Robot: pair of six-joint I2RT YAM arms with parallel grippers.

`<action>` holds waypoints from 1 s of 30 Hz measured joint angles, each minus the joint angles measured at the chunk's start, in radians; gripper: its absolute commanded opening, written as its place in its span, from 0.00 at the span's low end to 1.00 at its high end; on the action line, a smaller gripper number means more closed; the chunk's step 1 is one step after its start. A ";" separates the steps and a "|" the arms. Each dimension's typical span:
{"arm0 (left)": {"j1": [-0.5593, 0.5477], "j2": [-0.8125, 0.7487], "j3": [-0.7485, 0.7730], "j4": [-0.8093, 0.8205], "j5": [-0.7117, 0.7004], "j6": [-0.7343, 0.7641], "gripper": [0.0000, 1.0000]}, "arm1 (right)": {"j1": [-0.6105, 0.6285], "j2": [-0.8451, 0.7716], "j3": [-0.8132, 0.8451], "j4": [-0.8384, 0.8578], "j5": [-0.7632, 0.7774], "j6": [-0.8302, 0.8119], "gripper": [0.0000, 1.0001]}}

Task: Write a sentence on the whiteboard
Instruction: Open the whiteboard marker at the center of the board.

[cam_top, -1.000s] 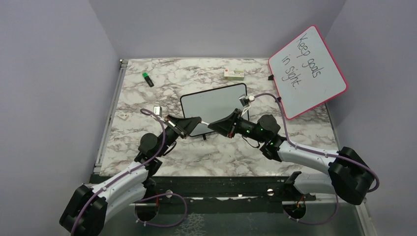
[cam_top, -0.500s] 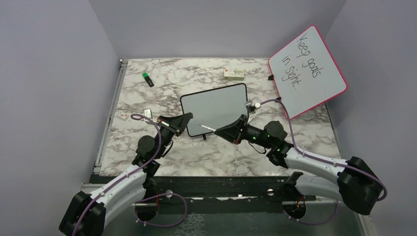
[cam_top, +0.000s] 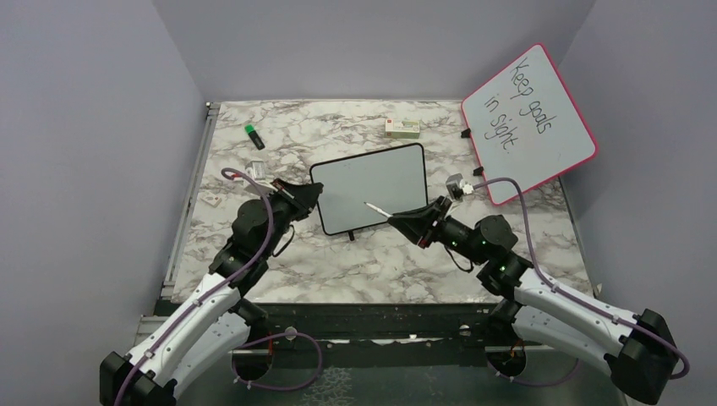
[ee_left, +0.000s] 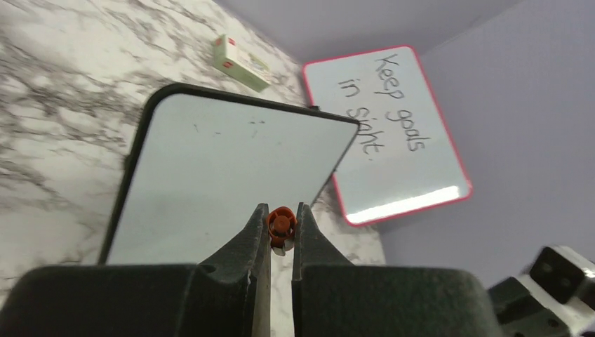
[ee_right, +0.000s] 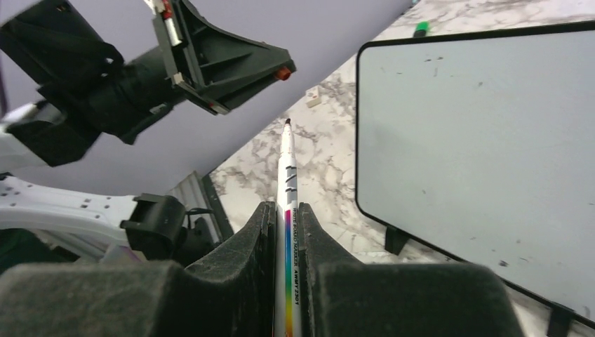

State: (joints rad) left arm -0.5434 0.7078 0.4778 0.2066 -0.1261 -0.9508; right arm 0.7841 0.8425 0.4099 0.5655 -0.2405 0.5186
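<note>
The black-framed whiteboard (cam_top: 372, 179) lies mid-table, its face (ee_left: 224, 168) blank but for faint specks (ee_right: 477, 140); no sentence is in view. My right gripper (cam_top: 399, 218) is shut on a white marker (ee_right: 288, 182), whose uncapped dark tip (cam_top: 367, 204) hangs over the board's middle. My left gripper (cam_top: 314, 192) hovers at the board's near left edge, shut on the marker's orange-red cap (ee_left: 281, 223). The cap (ee_right: 283, 72) also shows at the left fingertips in the right wrist view.
A larger pink-framed board (cam_top: 528, 123) reading "Keep goals in sight" leans at the back right. A green-capped marker (cam_top: 254, 135) lies at the back left, a small box (cam_top: 402, 128) at the back middle, and a small tag (cam_top: 210, 200) by the left rail.
The two grippers, tip to tip a second ago, have drawn apart: the left went left with the cap, the right went right with the bared marker.
</note>
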 measured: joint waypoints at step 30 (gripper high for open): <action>0.491 0.803 0.471 -0.583 0.161 0.575 0.00 | 0.000 -0.234 -0.069 -0.246 0.307 -0.185 0.01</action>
State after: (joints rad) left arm -0.0525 1.5112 0.9489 -0.3767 0.0345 -0.3756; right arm 0.7841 0.6083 0.3405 0.3195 0.0666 0.3336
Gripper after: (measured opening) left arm 0.084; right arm 0.168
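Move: Some 10 cm ahead, 14 cm left and 25 cm below the left hand, which already holds the red cap, is bare table. From that hand the blank whiteboard's middle is about 9 cm ahead, 11 cm right and 15 cm lower; the white block is 12 cm ahead, 36 cm left, on the table. From the right hand, gripping the uncapped marker, that board is 17 cm ahead, 6 cm left and 15 cm lower; the cap is 8 cm ahead, 17 cm left, level. Carrying the cap away from the marker, the left hand first swings left, then sinks steeply towards the table left of the board, also reaching forward: about 18 cm down and 14 cm left in all, its fingers tipping from level to some 50 degrees down. The right hand eases about 6 cm right, slightly down, turning clockwise so the marker points more forward; both grips stay shut. ##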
